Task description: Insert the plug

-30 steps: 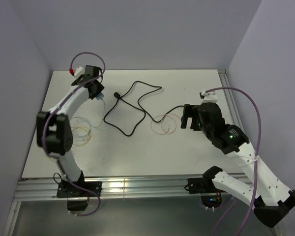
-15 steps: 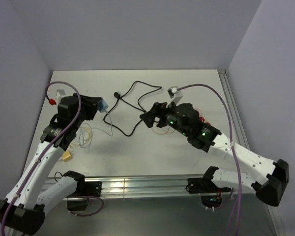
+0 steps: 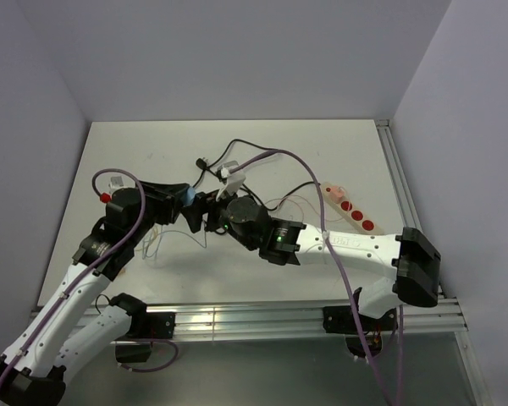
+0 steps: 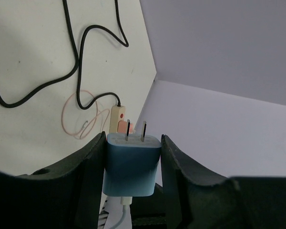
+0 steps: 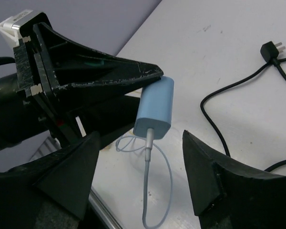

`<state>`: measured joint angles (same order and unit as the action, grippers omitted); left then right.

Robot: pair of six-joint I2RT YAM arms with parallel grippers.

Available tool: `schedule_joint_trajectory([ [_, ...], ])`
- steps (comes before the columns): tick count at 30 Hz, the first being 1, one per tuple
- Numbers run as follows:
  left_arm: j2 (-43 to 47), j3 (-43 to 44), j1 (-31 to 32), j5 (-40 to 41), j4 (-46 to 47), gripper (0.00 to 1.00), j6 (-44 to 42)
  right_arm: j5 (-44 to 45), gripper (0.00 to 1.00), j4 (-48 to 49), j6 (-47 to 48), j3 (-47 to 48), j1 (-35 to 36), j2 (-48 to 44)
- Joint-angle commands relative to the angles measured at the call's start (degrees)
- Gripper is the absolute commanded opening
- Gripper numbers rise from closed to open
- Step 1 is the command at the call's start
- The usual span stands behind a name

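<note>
My left gripper (image 3: 184, 196) is shut on a blue charger plug (image 4: 131, 163). It holds the plug off the table with the two prongs pointing away from the wrist, and a pale cable hangs from the plug's base. The pink power strip (image 3: 349, 204) lies at the right of the table and shows beyond the prongs in the left wrist view (image 4: 117, 119). My right gripper (image 3: 202, 213) is open and reaches left, right beside the left gripper. In the right wrist view the plug (image 5: 155, 107) hangs just ahead of its spread fingers (image 5: 72, 177), not touching them.
A black power cord (image 3: 229, 161) loops across the table's middle, its plug end (image 5: 271, 49) at the back. A thin pink wire loop (image 4: 81, 112) lies near the strip. The table's front rail (image 3: 237, 317) runs by the arm bases.
The left arm has carried the blue plug right toward the table's middle. The right arm has swung far left to meet it, uncovering the power strip.
</note>
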<state>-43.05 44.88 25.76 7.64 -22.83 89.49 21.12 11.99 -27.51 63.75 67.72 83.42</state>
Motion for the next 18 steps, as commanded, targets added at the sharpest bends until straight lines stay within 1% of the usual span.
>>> schedule_joint_trajectory([
  [1,1.21,-0.32,0.26,-2.1,4.72,0.0,3.58,7.87,0.75,6.82,1.58,3.05,0.74,1.65],
  [6,1.21,-0.06,0.17,-4.29,4.9,0.0,4.72,11.39,0.7,9.18,2.28,3.05,0.83,3.77],
  [7,1.21,-0.32,0.26,-4.73,5.42,0.0,4.81,11.83,0.66,9.19,2.2,3.4,0.74,4.38],
  [9,1.21,-0.58,0.26,-5.61,5.69,0.0,5.34,12.97,0.63,9.72,2.54,3.58,0.83,5.0],
  [11,1.21,-0.93,0.34,-5.88,5.95,0.0,5.69,13.41,0.6,12.34,3.07,2.79,0.83,5.09],
  [13,1.21,-1.29,0.35,-6.23,6.3,0.0,6.13,13.16,0.53,12.88,3.6,3.48,0.83,5.7],
  [15,1.3,-1.73,0.35,-6.58,7.01,0.0,6.31,13.15,0.5,11.66,3.69,4.89,0.66,6.58],
  [17,1.12,-2.25,0.35,-6.93,7.8,0.0,6.13,12.28,0.42,11.3,4.74,6.48,0.57,7.63],
  [18,1.04,-2.26,0.35,-7.11,7.89,0.0,5.87,12.45,0.31,11.13,5.0,6.74,0.48,7.55],
])
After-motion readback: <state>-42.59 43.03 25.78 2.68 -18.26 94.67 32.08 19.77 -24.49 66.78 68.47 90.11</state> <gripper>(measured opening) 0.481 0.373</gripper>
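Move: The blue plug is already held up in my left fingers, its middle within a centimetre or two of that hand's point. From my open right hand the plug lies about 4 cm ahead and 3 cm to the left, nearly level. The black plug on the table is roughly 26 cm ahead of my right hand, 4 cm left and 25 cm below; the power strip is some 11 cm ahead, 44 cm right and 25 cm down. I slide my right hand about 3 cm forward, and slightly left, dipping a little and coming back up while turning some 10 degrees clockwise, until its fingers straddle the blue plug. I close them from wide to pinch the plug's sides near the cord end. My left hand keeps its grip and brings the plug nearly 2 cm right and slightly up to meet them, rolling a little. ##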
